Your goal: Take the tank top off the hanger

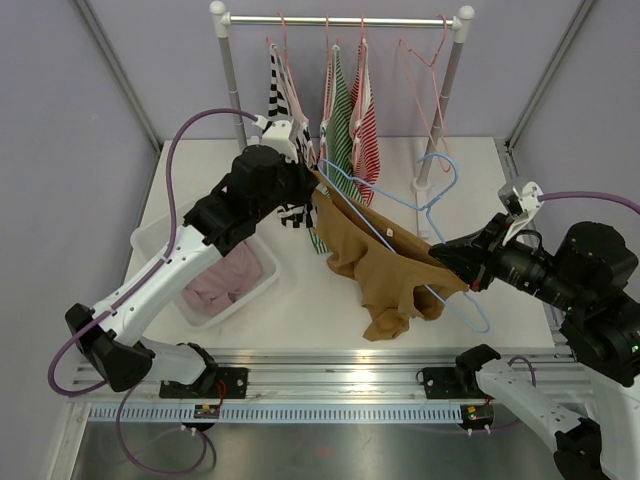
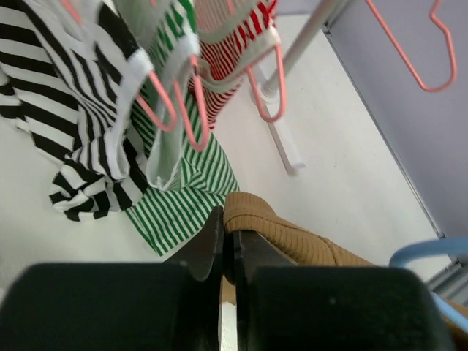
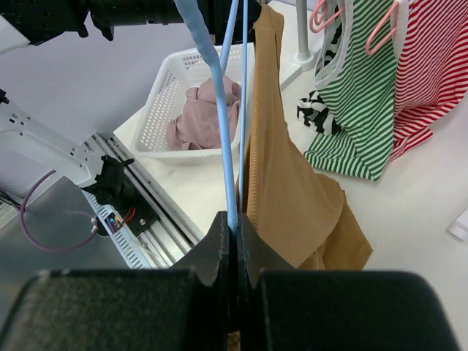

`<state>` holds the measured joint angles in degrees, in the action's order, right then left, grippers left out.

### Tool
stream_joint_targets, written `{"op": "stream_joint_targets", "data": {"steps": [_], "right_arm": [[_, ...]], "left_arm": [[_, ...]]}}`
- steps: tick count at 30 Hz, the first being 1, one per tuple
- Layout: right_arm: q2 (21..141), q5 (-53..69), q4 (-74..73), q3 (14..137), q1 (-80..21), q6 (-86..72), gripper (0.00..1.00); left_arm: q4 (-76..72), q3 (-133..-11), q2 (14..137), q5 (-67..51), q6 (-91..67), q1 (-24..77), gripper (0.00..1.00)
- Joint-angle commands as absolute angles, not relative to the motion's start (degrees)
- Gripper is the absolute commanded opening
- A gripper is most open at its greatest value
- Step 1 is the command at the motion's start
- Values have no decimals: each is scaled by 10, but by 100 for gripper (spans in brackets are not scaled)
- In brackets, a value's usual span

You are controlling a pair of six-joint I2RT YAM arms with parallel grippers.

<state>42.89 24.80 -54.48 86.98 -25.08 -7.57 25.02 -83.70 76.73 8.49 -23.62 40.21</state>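
A tan ribbed tank top (image 1: 385, 265) hangs on a light-blue wire hanger (image 1: 432, 195) held above the table. My left gripper (image 1: 308, 178) is shut on the top's upper strap edge (image 2: 256, 212) at its left end. My right gripper (image 1: 458, 262) is shut on the blue hanger's wire (image 3: 223, 146) at its right shoulder, just below the hook. In the right wrist view the tan top (image 3: 289, 183) drapes beside the wire. The hanger's hook points up and back, free of the rail.
A clothes rail (image 1: 340, 18) at the back holds a black-and-white striped top (image 1: 282, 95), green (image 1: 340, 120) and red (image 1: 366, 125) striped tops on pink hangers, and an empty pink hanger (image 1: 425, 60). A white basket (image 1: 158, 235) with pink cloth sits at the left.
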Motion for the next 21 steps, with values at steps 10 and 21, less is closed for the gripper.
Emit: {"op": "stream_joint_targets", "data": {"steps": [10,21], "right_arm": [[291,218,-103,642,-250,-186,0],[350,102,324,457,-249,-256,0]], "left_arm": [[61,-739,748,-108,-286,399,0],[-26,-665,766,-195,-194,554,0]]}}
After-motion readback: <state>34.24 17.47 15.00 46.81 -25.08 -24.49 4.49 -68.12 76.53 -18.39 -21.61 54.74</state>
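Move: The left gripper already pinches one end of the brown tank top. The clear table front lies some 17 cm back, 19 cm to its right and 33 cm below; the middle of the blue hanger is about 11 cm back and 16 cm right, and the white basket is level with the hand, 27 cm to its left. The right gripper already holds the hanger, whose middle is 4 cm ahead and 7 cm left. From this gripper the rail's empty stretch is about 36 cm ahead and 6 cm left, slightly above. Keep both grips and part the hands' loads: sweep the left gripper with the tank top back and to the right, about 18 cm in all and slightly down, towards the clear table front, turning it some 40 degrees clockwise. Meanwhile draw the hanger forward about 7 cm with the right gripper, rising a little, and tip its fingers up by roughly 35 degrees. ##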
